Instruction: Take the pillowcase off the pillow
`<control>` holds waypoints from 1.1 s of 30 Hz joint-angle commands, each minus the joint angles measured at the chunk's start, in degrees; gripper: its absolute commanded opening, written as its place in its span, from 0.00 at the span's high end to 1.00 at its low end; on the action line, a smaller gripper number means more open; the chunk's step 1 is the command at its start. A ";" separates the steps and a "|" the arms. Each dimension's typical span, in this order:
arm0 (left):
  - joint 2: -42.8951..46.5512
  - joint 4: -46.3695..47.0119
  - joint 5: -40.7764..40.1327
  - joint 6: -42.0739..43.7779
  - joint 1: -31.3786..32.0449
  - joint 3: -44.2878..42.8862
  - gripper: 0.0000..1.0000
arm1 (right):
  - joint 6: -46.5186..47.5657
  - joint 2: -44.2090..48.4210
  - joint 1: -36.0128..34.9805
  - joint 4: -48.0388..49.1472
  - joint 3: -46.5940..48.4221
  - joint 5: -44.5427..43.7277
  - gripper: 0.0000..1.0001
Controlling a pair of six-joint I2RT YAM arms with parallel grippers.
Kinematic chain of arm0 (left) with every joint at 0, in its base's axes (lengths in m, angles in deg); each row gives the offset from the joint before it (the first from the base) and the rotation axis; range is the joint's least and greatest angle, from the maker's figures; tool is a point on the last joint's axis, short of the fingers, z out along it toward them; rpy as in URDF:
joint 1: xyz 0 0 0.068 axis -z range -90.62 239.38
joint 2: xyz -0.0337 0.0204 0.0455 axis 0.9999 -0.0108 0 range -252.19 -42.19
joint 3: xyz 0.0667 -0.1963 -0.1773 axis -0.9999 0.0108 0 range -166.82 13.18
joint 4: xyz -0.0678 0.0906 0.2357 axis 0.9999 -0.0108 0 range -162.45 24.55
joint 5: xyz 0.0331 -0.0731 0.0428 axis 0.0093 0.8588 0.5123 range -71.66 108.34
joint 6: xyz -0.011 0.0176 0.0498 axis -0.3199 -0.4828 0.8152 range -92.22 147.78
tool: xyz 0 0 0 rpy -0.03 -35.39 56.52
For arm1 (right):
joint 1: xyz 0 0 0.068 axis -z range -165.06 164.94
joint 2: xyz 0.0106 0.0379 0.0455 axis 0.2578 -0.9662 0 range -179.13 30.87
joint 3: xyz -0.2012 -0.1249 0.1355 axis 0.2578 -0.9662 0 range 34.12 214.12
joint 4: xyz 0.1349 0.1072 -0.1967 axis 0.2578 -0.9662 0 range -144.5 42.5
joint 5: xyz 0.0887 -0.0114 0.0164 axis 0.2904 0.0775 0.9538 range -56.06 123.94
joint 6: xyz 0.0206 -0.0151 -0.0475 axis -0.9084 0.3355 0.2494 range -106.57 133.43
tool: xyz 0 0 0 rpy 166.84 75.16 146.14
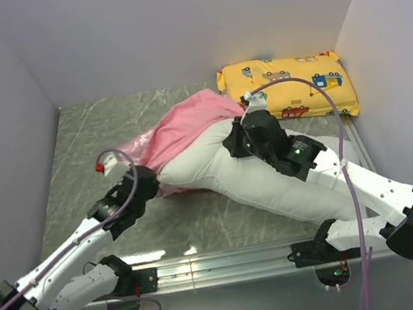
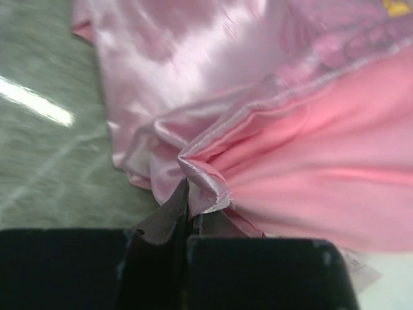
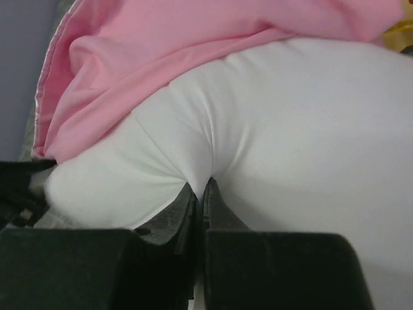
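Observation:
The white pillow [image 1: 229, 171] lies diagonally across the table, its far-left end still inside the shiny pink pillowcase [image 1: 182, 127]. At the case's near-left edge, my left gripper [image 1: 142, 182] is shut on a pinched fold of the satin hem [image 2: 205, 184]. My right gripper [image 1: 237, 141] presses into the top of the pillow's bare middle and is shut on a tuck of its white fabric [image 3: 206, 171]. In the right wrist view the pink pillowcase [image 3: 161, 58] bunches just beyond that pinch.
A yellow cartoon-vehicle pillow [image 1: 290, 87] lies at the back right, touching the side wall. Grey walls close in the marbled tabletop [image 1: 85, 154] on three sides. A metal rail [image 1: 231, 261] runs along the near edge between the arm bases.

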 commanded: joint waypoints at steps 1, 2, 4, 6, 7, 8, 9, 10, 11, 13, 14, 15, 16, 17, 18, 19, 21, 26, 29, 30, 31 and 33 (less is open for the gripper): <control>4.09 -2.49 -0.47 4.88 -9.72 6.13 0.99 | 1.79 6.15 3.33 2.28 4.55 -4.88 1.00; 4.53 -1.69 0.41 5.58 -13.49 6.76 0.99 | 1.79 6.42 3.42 2.37 4.02 -4.36 1.00; 4.71 -0.29 2.35 6.81 -16.85 7.03 0.99 | 2.05 7.38 3.60 2.11 3.58 -2.61 1.00; 3.93 1.64 5.14 8.39 -21.42 6.94 1.00 | 2.23 8.00 3.60 2.11 2.97 -1.02 1.00; 3.57 2.96 6.99 9.18 -22.91 6.68 1.00 | 3.19 8.53 3.69 3.15 2.53 2.21 1.00; 3.05 5.41 8.57 9.80 -24.84 6.50 1.00 | 3.37 8.62 3.60 3.42 2.09 4.24 1.00; 1.91 5.87 9.46 10.67 -25.12 5.20 1.00 | 3.90 8.62 3.60 3.60 2.08 6.44 1.00; 1.29 6.13 9.73 11.03 -25.13 4.31 0.99 | 5.47 8.27 3.60 4.04 2.52 11.33 1.00; 0.68 5.96 9.30 11.30 -25.13 3.61 1.00 | 5.92 8.35 3.69 4.30 2.70 13.64 1.00; -0.91 5.35 7.28 11.91 -26.17 1.41 0.99 | 7.41 8.88 3.60 4.48 4.36 18.73 1.00; -1.61 5.52 7.45 12.26 -26.88 0.88 1.00 | 7.68 9.32 3.60 4.57 4.89 23.72 1.00; -3.09 6.91 7.80 12.53 -27.75 0.44 1.00 | 7.77 9.84 3.69 5.00 5.51 26.73 1.00; -3.98 7.62 9.19 12.44 -29.59 0.26 0.99 | 7.94 10.72 3.69 5.44 7.08 28.94 1.00; -5.21 8.50 10.51 12.27 -30.65 0.09 1.00 | 8.03 11.16 3.69 5.36 8.05 30.96 1.00; -7.65 9.64 11.74 11.83 -31.71 -0.52 1.00 | 7.94 11.52 3.60 5.10 9.02 34.11 1.00; -8.98 10.35 12.71 11.48 -32.41 -0.79 1.00 | 8.20 12.39 3.69 4.05 9.90 35.01 1.00; -12.49 11.49 15.08 10.51 -34.00 -1.67 1.00 | 8.47 13.71 3.60 3.17 11.75 37.47 1.00; -16.55 14.83 18.51 10.15 -34.44 -1.59 1.00 | 9.18 20.30 3.77 1.14 12.28 36.18 1.00; -14.37 19.56 22.99 10.77 -34.18 3.06 1.00 | 9.26 23.64 3.69 1.58 12.19 29.77 1.00; -12.62 20.11 24.22 11.38 -34.09 5.42 0.99 | 9.35 23.73 3.77 1.67 12.54 28.18 1.00; -11.64 20.89 24.67 11.56 -33.57 6.58 1.00 | 9.35 23.39 3.78 1.67 13.50 25.21 1.00; -8.74 21.34 26.86 13.05 -32.87 9.13 0.99 | 9.44 21.55 3.69 2.45 14.47 23.17 1.00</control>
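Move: My left hand already pinches the pillowcase's hem; the bare table patch it heads for lies about 13 cm left, 5 cm ahead and 13 cm below, while the pillowcase's bulk is roughly 11 cm right, 11 cm ahead and a little lower. My right hand already grips the pillow, whose middle is about 9 cm right, 10 cm back and 12 cm below; from this hand the pillowcase is some 13 cm left and 6 cm ahead, the yellow pillow 20 cm right and 15 cm ahead, both lower. I pull the two apart: my shut left hand draws the hem quickly left, then carries it forward and down, ending some 10 cm to the left and turned slightly counter-clockwise. My right hand keeps its pinch on the pillow, eases up and back, then heaves it about 17 cm up and 13 cm back, fingers tipping up and swinging nearly 30 degrees counter-clockwise. ##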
